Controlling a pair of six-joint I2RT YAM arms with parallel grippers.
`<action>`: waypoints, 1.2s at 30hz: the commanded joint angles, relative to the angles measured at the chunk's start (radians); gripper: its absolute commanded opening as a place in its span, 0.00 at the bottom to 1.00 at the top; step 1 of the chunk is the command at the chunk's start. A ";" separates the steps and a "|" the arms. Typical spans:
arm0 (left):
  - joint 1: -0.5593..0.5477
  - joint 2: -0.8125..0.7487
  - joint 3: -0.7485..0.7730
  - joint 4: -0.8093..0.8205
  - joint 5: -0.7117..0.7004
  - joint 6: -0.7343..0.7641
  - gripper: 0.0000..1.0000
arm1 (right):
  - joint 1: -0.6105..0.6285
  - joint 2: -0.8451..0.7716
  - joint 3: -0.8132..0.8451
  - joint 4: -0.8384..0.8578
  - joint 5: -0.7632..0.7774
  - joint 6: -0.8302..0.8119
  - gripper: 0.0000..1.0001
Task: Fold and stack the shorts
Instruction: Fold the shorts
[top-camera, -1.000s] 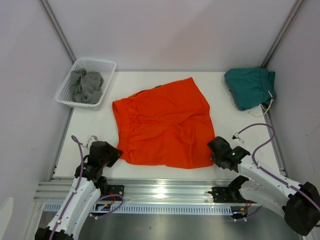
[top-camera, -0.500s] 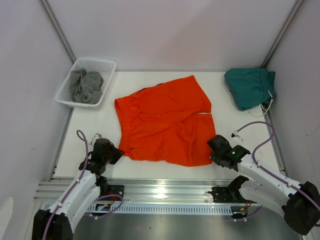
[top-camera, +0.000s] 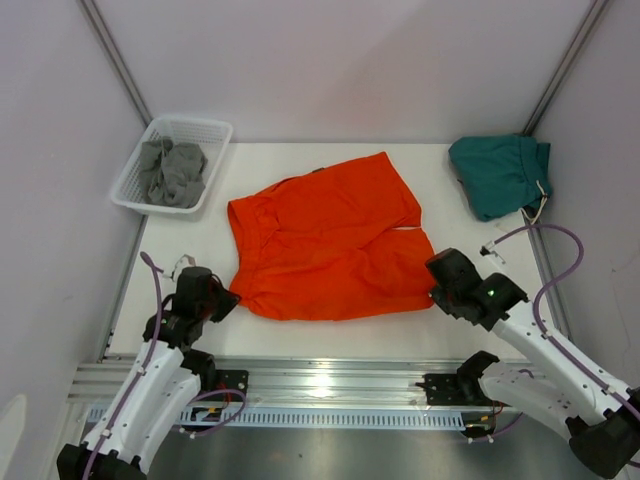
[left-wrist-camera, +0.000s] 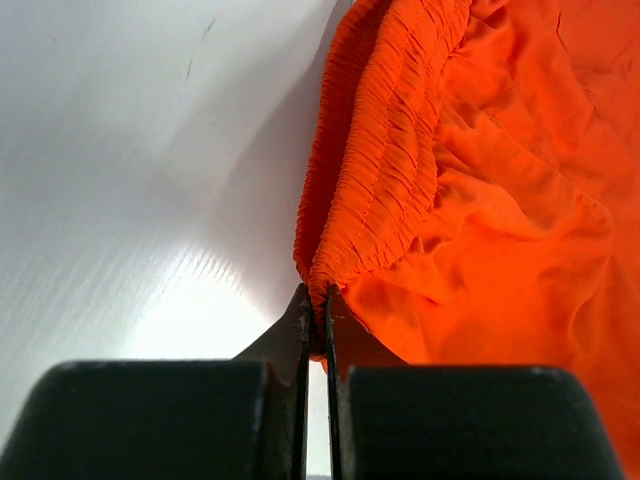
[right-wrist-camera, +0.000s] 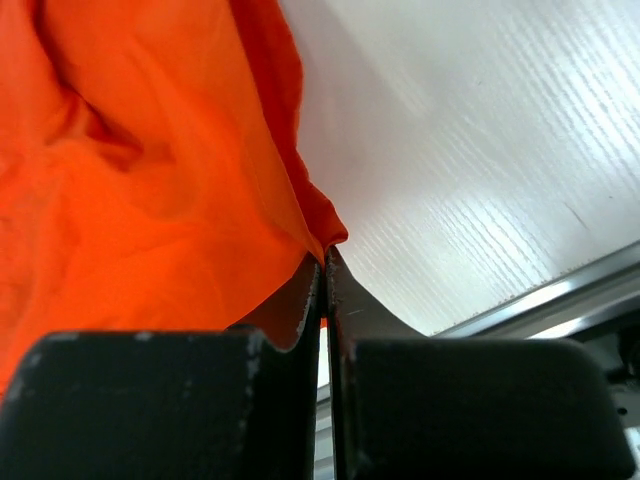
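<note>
Bright orange shorts (top-camera: 325, 245) lie spread over the middle of the white table (top-camera: 180, 260). My left gripper (top-camera: 232, 298) is shut on the near-left corner, pinching the gathered waistband (left-wrist-camera: 370, 190) between its jaws (left-wrist-camera: 316, 315). My right gripper (top-camera: 437, 285) is shut on the near-right corner, with a thin fold of the orange cloth (right-wrist-camera: 150, 170) caught at its tips (right-wrist-camera: 323, 265). A second, teal-green pair of shorts (top-camera: 498, 172) with a white drawstring lies bunched at the far right corner.
A white plastic basket (top-camera: 172, 165) holding grey cloth sits at the far left. A metal rail (top-camera: 320, 380) runs along the table's near edge. Walls close in the back and both sides.
My left gripper has shut on the waistband corner. The right arm has pulled its corner back and to the right, and the near hem of the orange shorts now lies straighter.
</note>
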 joint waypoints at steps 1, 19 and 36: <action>-0.010 0.000 0.042 -0.066 0.035 0.017 0.01 | -0.017 -0.007 0.068 -0.149 0.068 0.032 0.00; -0.011 -0.037 0.116 -0.149 0.101 0.036 0.00 | 0.038 -0.140 0.272 -0.424 0.197 0.118 0.00; -0.010 0.147 0.441 -0.253 0.029 0.047 0.01 | 0.027 0.054 0.617 -0.360 0.275 -0.107 0.00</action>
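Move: With each hand already pinching a near corner of the shorts (left at the ribbed waistband, right at the hem), the far half still lying on the table is centred about 28 cm ahead of the left hand, 18 cm to its right and 6 cm below. From the right hand that half lies about 29 cm ahead, 22 cm left and 11 cm lower. The white basket stands some 38 cm ahead and 22 cm left of the left hand; the teal cloth is roughly 40 cm ahead and 23 cm right of the right hand. Raising the near edge of the shorts off the table, both hands keep their shut grip; the right climbs about 15 cm, spreading some 3 cm outward to its right as its fingers tip upward. The left first eases 2 cm back and slightly right, then rises to nearly 8 cm up. Each hand's small backward drift is regained in a forward swing at the end. ##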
